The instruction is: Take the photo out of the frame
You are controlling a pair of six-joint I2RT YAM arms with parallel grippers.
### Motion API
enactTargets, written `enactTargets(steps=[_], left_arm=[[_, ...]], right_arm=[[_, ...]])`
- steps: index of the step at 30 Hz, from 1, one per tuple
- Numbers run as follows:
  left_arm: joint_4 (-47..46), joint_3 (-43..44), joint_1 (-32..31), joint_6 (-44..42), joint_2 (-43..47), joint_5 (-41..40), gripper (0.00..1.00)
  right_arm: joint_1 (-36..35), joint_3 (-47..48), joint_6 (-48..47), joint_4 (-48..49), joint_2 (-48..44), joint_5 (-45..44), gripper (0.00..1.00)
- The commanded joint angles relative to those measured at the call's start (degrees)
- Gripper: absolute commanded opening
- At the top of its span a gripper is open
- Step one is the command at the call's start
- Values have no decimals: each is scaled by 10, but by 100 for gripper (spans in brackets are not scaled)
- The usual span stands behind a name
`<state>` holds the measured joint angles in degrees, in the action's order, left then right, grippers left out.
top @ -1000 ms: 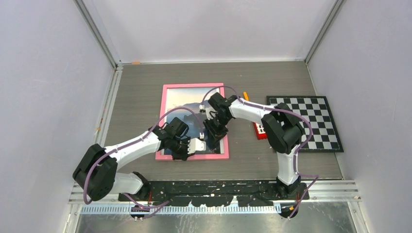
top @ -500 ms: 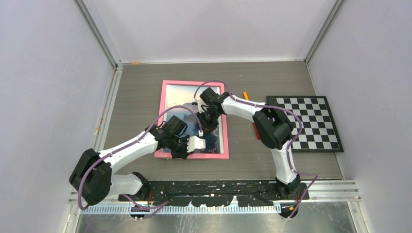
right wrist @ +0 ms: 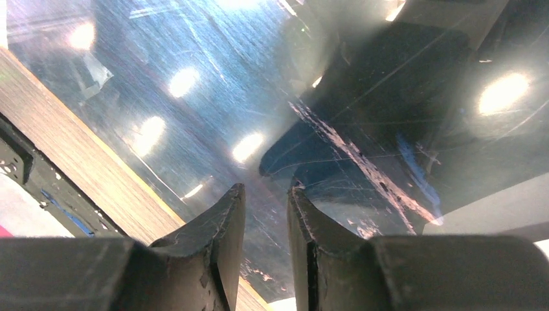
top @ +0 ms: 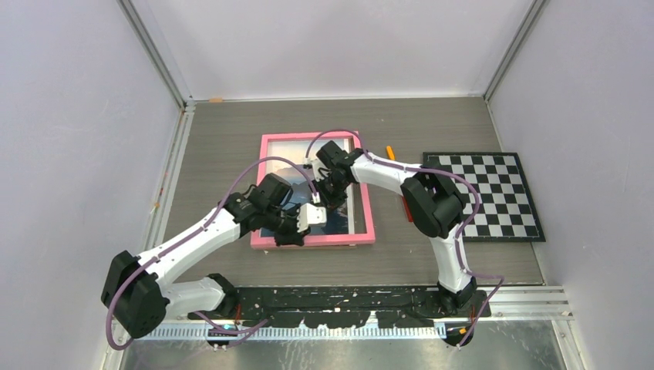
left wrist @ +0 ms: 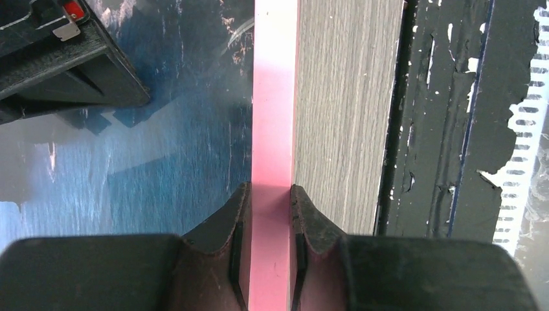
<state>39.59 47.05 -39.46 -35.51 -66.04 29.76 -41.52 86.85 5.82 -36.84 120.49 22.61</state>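
The frame (top: 308, 136), thin pink border, is held face up mid-table, its near side lifted off the table, with the photo (top: 348, 220) of blue water and dark mountains inside it. My left gripper (top: 297, 235) is shut on the frame's near border; the left wrist view shows both fingers (left wrist: 236, 214) pinching the pink strip (left wrist: 275, 97), with the photo (left wrist: 162, 149) on one side and grey table on the other. My right gripper (top: 332, 196) hovers low over the picture's middle. Its jaws (right wrist: 267, 191) stand slightly apart, nothing between them, above the glossy, scratched photo (right wrist: 194, 116).
A black-and-white checkerboard (top: 482, 196) lies to the right. A red object (top: 405, 206) shows partly behind the right arm, and a small orange item (top: 390, 152) lies farther back. A black rail (top: 347, 297) runs along the near table edge, close to the frame.
The frame's near right corner has swung to the right while my left gripper keeps hold of the border. My right gripper moved left and farther back over the picture.
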Motion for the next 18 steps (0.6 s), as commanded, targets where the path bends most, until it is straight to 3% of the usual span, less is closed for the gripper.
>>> enactTargets(steps=[1, 5, 10, 18], left_arm=[[-31, 11, 2, -6, 4, 1, 0], [-52, -8, 3, -34, -10, -34, 0], [-76, -18, 8, -55, -47, -52, 0], [-106, -32, 12, -72, -90, -86, 0]], right_arm=[[2, -14, -36, -38, 17, -47, 38], [3, 31, -30, -42, -37, 1, 48], [6, 76, -34, -73, -66, 35, 51], [40, 29, -14, -68, -128, 83, 56]])
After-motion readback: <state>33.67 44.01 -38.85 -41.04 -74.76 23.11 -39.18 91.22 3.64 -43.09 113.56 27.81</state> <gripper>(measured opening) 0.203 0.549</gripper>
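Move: The photo lies flat within and beneath the tilted pink frame, its middle about 4 cm ahead and 7 cm to the left of my right hand, about 1 cm lower. From that hand the raised near bar is about 9 cm back and 6 cm left, 7 cm up; the right bar is about 8 cm right, level, 3 cm up. My left hand already grips the near bar, with the photo's middle about 14 cm ahead, 3 cm right and 9 cm below. I bring my right hand off the photo, rising slowly and then faster, about 7 cm nearly straight up, spreading its fingers wider as it goes. Meanwhile my left hand keeps its pinch on the near bar and lowers it some 5 cm towards the table, easing forward about half that far, its fingers tipping closer to straight down. ##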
